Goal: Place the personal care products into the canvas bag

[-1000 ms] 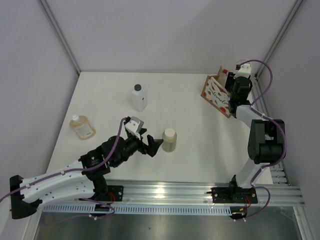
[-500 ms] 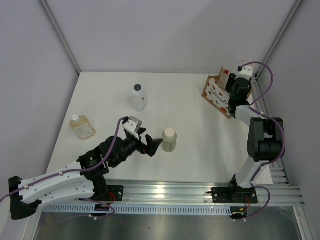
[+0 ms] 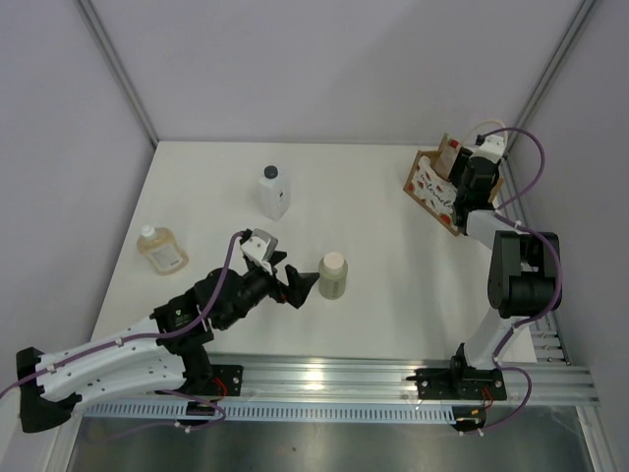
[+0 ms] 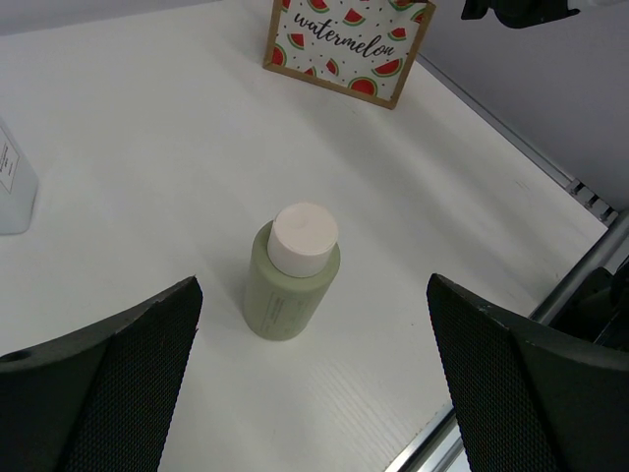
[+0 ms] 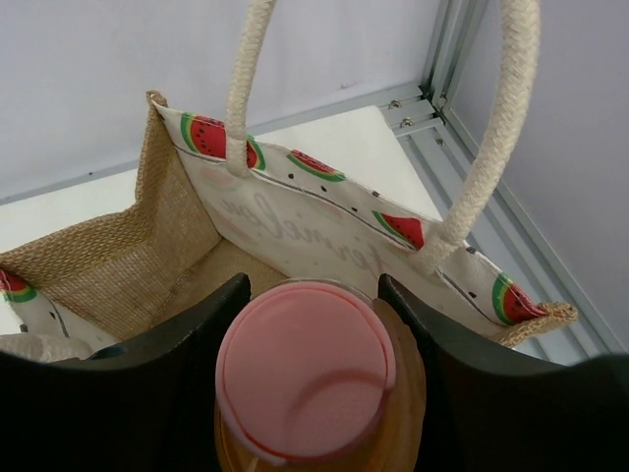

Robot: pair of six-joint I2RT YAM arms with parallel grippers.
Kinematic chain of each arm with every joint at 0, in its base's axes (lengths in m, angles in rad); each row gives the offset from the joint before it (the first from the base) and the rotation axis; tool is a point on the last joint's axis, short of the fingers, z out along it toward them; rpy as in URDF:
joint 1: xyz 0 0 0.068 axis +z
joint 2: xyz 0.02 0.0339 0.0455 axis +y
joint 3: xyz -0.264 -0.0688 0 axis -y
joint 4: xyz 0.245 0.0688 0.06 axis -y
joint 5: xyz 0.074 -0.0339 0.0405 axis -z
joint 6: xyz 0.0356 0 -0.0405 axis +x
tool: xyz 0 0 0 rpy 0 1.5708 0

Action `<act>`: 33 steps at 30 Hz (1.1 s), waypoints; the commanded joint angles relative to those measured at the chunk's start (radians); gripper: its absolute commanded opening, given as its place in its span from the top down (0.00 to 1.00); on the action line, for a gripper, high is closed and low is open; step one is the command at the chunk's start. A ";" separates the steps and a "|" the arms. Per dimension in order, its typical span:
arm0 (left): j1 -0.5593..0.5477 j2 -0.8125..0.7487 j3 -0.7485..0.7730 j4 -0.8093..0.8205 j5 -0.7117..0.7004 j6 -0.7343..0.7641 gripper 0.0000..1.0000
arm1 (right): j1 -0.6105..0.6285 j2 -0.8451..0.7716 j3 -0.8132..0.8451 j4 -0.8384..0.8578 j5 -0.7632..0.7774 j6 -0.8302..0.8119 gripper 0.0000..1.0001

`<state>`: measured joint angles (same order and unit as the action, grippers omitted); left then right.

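My right gripper (image 5: 310,324) is shut on the orange bottle with the pink cap (image 5: 307,369) and holds it over the open mouth of the canvas bag (image 5: 128,265). The bag (image 3: 432,187) stands at the far right and also shows in the left wrist view (image 4: 339,49). My left gripper (image 4: 314,383) is open, with the beige bottle with the cream cap (image 4: 292,272) standing upright just ahead of it. That beige bottle (image 3: 333,274) is at mid-table. The white bottle with the black cap (image 3: 273,191) and the amber flask (image 3: 160,249) stand on the left.
One of the bag's white rope handles (image 5: 491,128) rises in a loop behind the held bottle. The table's right edge has a metal rail (image 3: 511,197) beside the bag. The front rail (image 3: 324,379) runs along the near edge.
My right gripper with the orange bottle has shifted slightly right and down, and the bag has shifted and turned a little with it. The left arm has barely moved.
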<state>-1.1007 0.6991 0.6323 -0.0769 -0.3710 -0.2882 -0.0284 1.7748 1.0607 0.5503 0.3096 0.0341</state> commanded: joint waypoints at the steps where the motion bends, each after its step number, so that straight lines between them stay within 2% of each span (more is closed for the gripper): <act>1: 0.004 -0.019 0.030 0.009 0.006 -0.006 0.01 | -0.004 -0.020 0.022 0.157 0.013 0.029 0.47; 4: 0.004 -0.023 0.029 0.009 0.007 -0.008 0.01 | -0.004 -0.021 0.024 0.149 0.008 0.033 0.46; 8: 0.004 -0.029 0.032 0.008 0.012 -0.009 0.01 | -0.004 -0.021 0.030 0.131 0.009 0.033 0.40; 20: 0.004 -0.032 0.024 0.011 0.009 -0.008 0.01 | -0.004 -0.074 0.053 0.068 0.023 0.046 0.39; 25: 0.004 -0.023 0.027 0.009 0.003 -0.003 0.01 | -0.007 -0.159 0.163 -0.159 0.057 0.128 0.34; 27: 0.002 -0.021 0.027 0.009 -0.012 0.000 0.01 | -0.015 -0.205 0.211 -0.202 -0.007 0.165 0.30; 29: 0.002 -0.020 0.027 0.005 -0.031 0.004 0.01 | -0.015 -0.231 0.274 -0.336 -0.036 0.188 0.23; 30: 0.002 -0.021 0.027 0.005 -0.037 0.006 0.01 | -0.015 -0.238 0.306 -0.439 -0.052 0.194 0.21; 33: 0.002 -0.024 0.032 0.000 -0.042 0.007 0.01 | -0.010 -0.308 0.361 -0.558 -0.157 0.231 0.20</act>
<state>-1.1007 0.6785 0.6323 -0.0772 -0.3901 -0.2878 -0.0387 1.5600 1.3605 0.1898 0.2588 0.1993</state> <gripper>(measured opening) 0.993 0.793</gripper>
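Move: Just inside the right end of the canvas bag, the right hand still holds the pink-capped bottle by its top, the bottle's middle about 6 cm below the fingers. The bag's middle lies some 3 cm to the left, 1 cm back and 7 cm below. The green bottle stands about 38 cm left, 26 cm back and 9 cm lower. From the left hand the bag is roughly 33 cm ahead, 40 cm right and 15 cm below. Letting go of the pink-capped bottle in the bag, the right fingers first slacken with the hand nearly still, only tipping up a little and easing up a centimetre or two. The hand then climbs quickly out of the bag, away from the bottle, about 17 cm up in all, fingertips tilting up some 10 degrees and fingers opening wider. ##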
